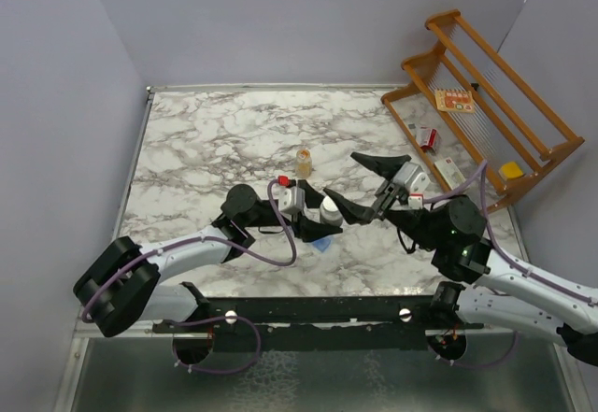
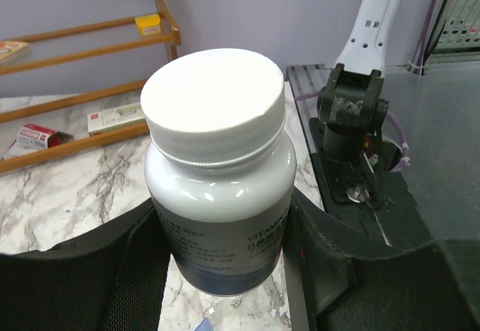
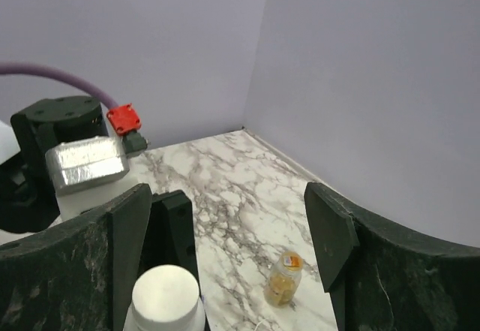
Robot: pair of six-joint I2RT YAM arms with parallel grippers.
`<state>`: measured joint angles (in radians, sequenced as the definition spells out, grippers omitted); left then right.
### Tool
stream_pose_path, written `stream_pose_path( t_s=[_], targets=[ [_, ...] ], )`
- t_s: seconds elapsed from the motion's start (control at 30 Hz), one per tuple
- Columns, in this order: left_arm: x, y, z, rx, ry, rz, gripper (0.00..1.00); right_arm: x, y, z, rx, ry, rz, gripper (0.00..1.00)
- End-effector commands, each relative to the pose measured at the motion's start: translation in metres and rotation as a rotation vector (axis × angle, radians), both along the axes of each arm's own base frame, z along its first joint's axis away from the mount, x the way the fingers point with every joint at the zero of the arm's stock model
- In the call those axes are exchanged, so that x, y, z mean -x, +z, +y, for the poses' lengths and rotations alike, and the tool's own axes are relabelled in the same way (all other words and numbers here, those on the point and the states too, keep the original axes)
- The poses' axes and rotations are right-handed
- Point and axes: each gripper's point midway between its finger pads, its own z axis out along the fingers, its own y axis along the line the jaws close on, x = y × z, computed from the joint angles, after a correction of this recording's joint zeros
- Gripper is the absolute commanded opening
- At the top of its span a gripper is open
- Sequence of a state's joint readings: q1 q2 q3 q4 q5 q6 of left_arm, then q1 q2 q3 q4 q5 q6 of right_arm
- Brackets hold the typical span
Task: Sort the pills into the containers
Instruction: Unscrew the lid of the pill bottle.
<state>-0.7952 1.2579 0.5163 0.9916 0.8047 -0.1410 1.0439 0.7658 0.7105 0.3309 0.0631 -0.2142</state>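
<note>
My left gripper (image 1: 329, 218) (image 2: 217, 263) is shut on a grey bottle (image 1: 330, 210) (image 2: 217, 181) with a white screw cap, held upright well above the marble table (image 1: 215, 141). My right gripper (image 1: 342, 175) (image 3: 232, 218) is open and empty. Its left finger stands right beside the bottle's cap (image 3: 166, 293) and its right finger is far off. A blue corner of the containers (image 1: 322, 244) peeks out under the left gripper; the rest is hidden. A small amber bottle (image 1: 304, 162) (image 3: 283, 278) stands upright behind. No loose pills show.
A wooden rack (image 1: 486, 94) (image 2: 90, 53) holding small boxes leans at the back right corner. Lavender-grey walls close the table on the left, back and right. The right arm's base (image 2: 352, 121) sits at the near edge.
</note>
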Motion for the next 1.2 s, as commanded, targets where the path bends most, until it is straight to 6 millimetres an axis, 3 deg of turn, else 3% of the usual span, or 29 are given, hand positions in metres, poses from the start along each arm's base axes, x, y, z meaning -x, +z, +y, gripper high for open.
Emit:
stream_pose_path(
  t_s=[0.0, 0.13, 0.33, 0.5, 0.7, 0.9, 1.17],
  targets=[
    [-0.011, -0.006, -0.003, -0.006, 0.055, 0.009, 0.00, -0.016, 0.022, -0.012, -0.072, -0.097, 0.042, 0.81],
    [-0.032, -0.009, -0.001, -0.009, 0.176, 0.020, 0.00, -0.025, -0.001, -0.010, -0.014, -0.138, 0.135, 0.65],
    [-0.052, -0.002, 0.007, -0.007, 0.305, -0.021, 0.00, -0.023, -0.031, -0.008, 0.037, -0.124, 0.203, 0.67],
    [-0.056, 0.002, 0.008, -0.006, 0.325, -0.035, 0.00, -0.021, -0.044, -0.001, 0.061, -0.099, 0.234, 0.70],
    [-0.056, 0.003, 0.009, -0.002, 0.329, -0.034, 0.00, -0.025, -0.061, 0.009, 0.090, -0.091, 0.276, 0.67],
    [-0.056, 0.002, 0.009, -0.003, 0.333, -0.034, 0.00, -0.030, -0.069, 0.014, 0.097, -0.108, 0.282, 0.65],
    [-0.057, 0.002, 0.009, -0.004, 0.334, -0.032, 0.00, -0.036, -0.061, 0.011, 0.065, -0.140, 0.255, 0.61]
  ],
)
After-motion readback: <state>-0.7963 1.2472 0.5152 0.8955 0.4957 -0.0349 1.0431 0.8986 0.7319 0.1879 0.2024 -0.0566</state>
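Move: The left hand already holds the pill bottle; its white lid stands about 4 cm above that hand's point and level with it. From the right hand the lid is some 3 cm back, 3 cm left and 8 cm below. Well below on the table, the blue pill organizer lies roughly 7 cm ahead and 4 cm left of the left hand, and the orange-topped jar about 20 cm ahead and 6 cm left of the left hand. No new grip on the lid can be made out: the right fingers come down about 7 cm and slightly forward, after a small rise, to straddle the white lid, tipping downward some 15 degrees and narrowing part-way. The left hand keeps its hold on the bottle and carries it about 5.5 cm forward beneath them, swinging counter-clockwise. ##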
